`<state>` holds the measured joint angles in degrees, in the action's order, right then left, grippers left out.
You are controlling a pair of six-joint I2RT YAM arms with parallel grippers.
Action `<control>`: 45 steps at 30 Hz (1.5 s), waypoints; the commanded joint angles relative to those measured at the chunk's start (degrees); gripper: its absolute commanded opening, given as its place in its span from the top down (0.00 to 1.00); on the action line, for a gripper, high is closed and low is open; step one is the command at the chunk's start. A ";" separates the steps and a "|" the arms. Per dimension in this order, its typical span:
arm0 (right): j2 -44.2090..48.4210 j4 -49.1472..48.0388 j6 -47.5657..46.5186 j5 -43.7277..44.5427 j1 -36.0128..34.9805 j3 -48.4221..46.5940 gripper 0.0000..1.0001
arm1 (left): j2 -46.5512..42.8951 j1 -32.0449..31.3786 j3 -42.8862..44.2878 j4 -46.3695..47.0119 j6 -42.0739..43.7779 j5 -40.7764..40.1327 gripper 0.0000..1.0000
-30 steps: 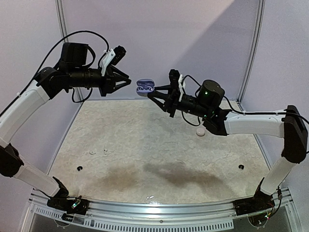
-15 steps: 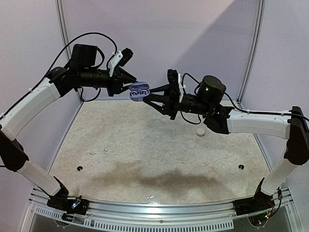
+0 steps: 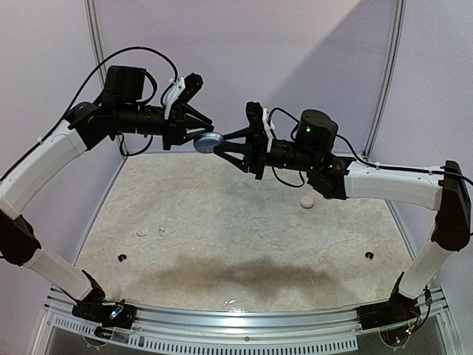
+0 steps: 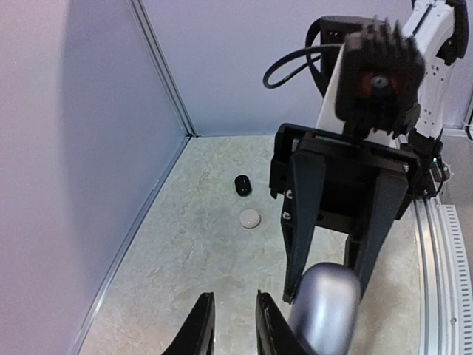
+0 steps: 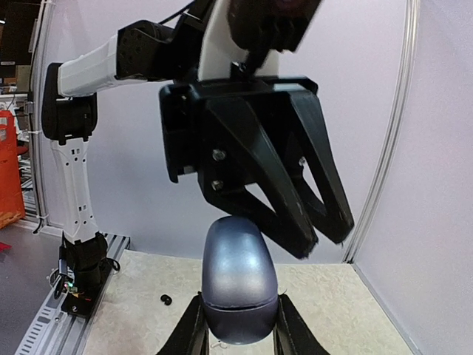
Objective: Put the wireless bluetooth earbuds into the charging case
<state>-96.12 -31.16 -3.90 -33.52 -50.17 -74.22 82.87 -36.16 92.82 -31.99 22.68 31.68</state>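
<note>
The charging case (image 3: 209,142), a blue-grey pebble with its lid down, hangs high over the back of the table. My right gripper (image 3: 217,145) is shut on its lower half (image 5: 239,310). My left gripper (image 3: 202,131) faces it from the left, its fingertips (image 5: 304,246) just above and behind the lid. Its jaws stand a narrow gap apart with nothing between them (image 4: 235,329), and the case (image 4: 325,310) sits just right of them. Two white earbuds (image 3: 141,234) (image 3: 161,231) lie on the table at the left. Small black earbuds (image 3: 122,257) (image 3: 369,256) lie nearer the front.
A white round pebble-sized case (image 3: 307,201) lies on the table under the right arm, also in the left wrist view (image 4: 250,218) beside a black bud (image 4: 242,185). Walls close the table at the back and sides.
The case stood open with its inside showing; now its lid is down. My left gripper has come right up to it. The right gripper has carried it a little leftward.
</note>
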 commanded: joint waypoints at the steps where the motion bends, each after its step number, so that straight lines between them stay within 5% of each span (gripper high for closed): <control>1: -1.49 0.88 2.22 5.53 1.18 -0.64 1.00 | -2.41 -2.51 -1.72 -2.47 3.26 -0.90 0.79; 4: -1.07 0.86 5.83 7.18 2.54 0.33 1.00 | -2.94 -2.38 -1.89 -0.80 1.62 -6.03 0.77; 6: -0.75 2.81 8.93 9.64 3.87 0.96 1.00 | -3.14 -2.26 -1.98 1.67 -0.27 -13.07 0.66; 10: 0.46 7.66 16.42 15.86 7.72 3.86 1.00 | -3.85 -1.99 -3.84 7.73 -3.78 -32.54 0.13; 12: 0.29 13.19 21.48 19.26 10.25 4.33 1.00 | -4.34 -1.98 -5.30 9.06 -4.23 -39.10 0.01; 16: -3.39 26.21 36.56 20.48 15.72 4.10 1.00 | -4.72 -1.98 -7.61 6.71 -6.93 -43.22 0.01; 22: -13.79 29.06 54.20 10.19 21.36 6.03 1.00 | -5.90 -1.98 -10.84 4.75 -9.89 -45.24 0.01; 34: -24.69 28.29 58.75 1.76 23.75 7.13 0.99 | -6.91 -1.98 -13.86 4.51 -10.28 -46.63 0.01; 41: -24.25 38.53 54.60 5.05 23.77 4.34 0.57 | -6.85 -1.90 -14.05 5.15 -9.93 -46.65 0.01; 45: -23.01 46.91 50.18 8.31 23.75 -0.04 0.44 | -6.84 -1.92 -14.07 5.14 -10.00 -46.34 0.01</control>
<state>-118.89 3.07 51.05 -30.28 -26.55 -70.67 76.75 -38.06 79.70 -26.89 13.21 -14.48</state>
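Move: The closed purple charging case is already in the right fingers, its middle about 2 cm to that hand's left. Its landing spot on the bare table lies roughly 15 cm ahead, 14 cm to the right and 36 cm below. The white disc lies about 13 cm to the right and 2 cm beyond that spot; the black oval is some 22 cm to the right and 6 cm beyond it. From the left hand, the case is about 3 cm back and 2 cm below. The charging case, still pinched, is set onto the table by the right hand, whose fingers then open around it. That hand swings forward and right, then mostly down, some 35 cm, rolling about 100 degrees until the fingers slant down-left. The left hand leaves the lid, opening wide and going left and forward with a slight sink, about 12 cm, turning counter-clockwise. ##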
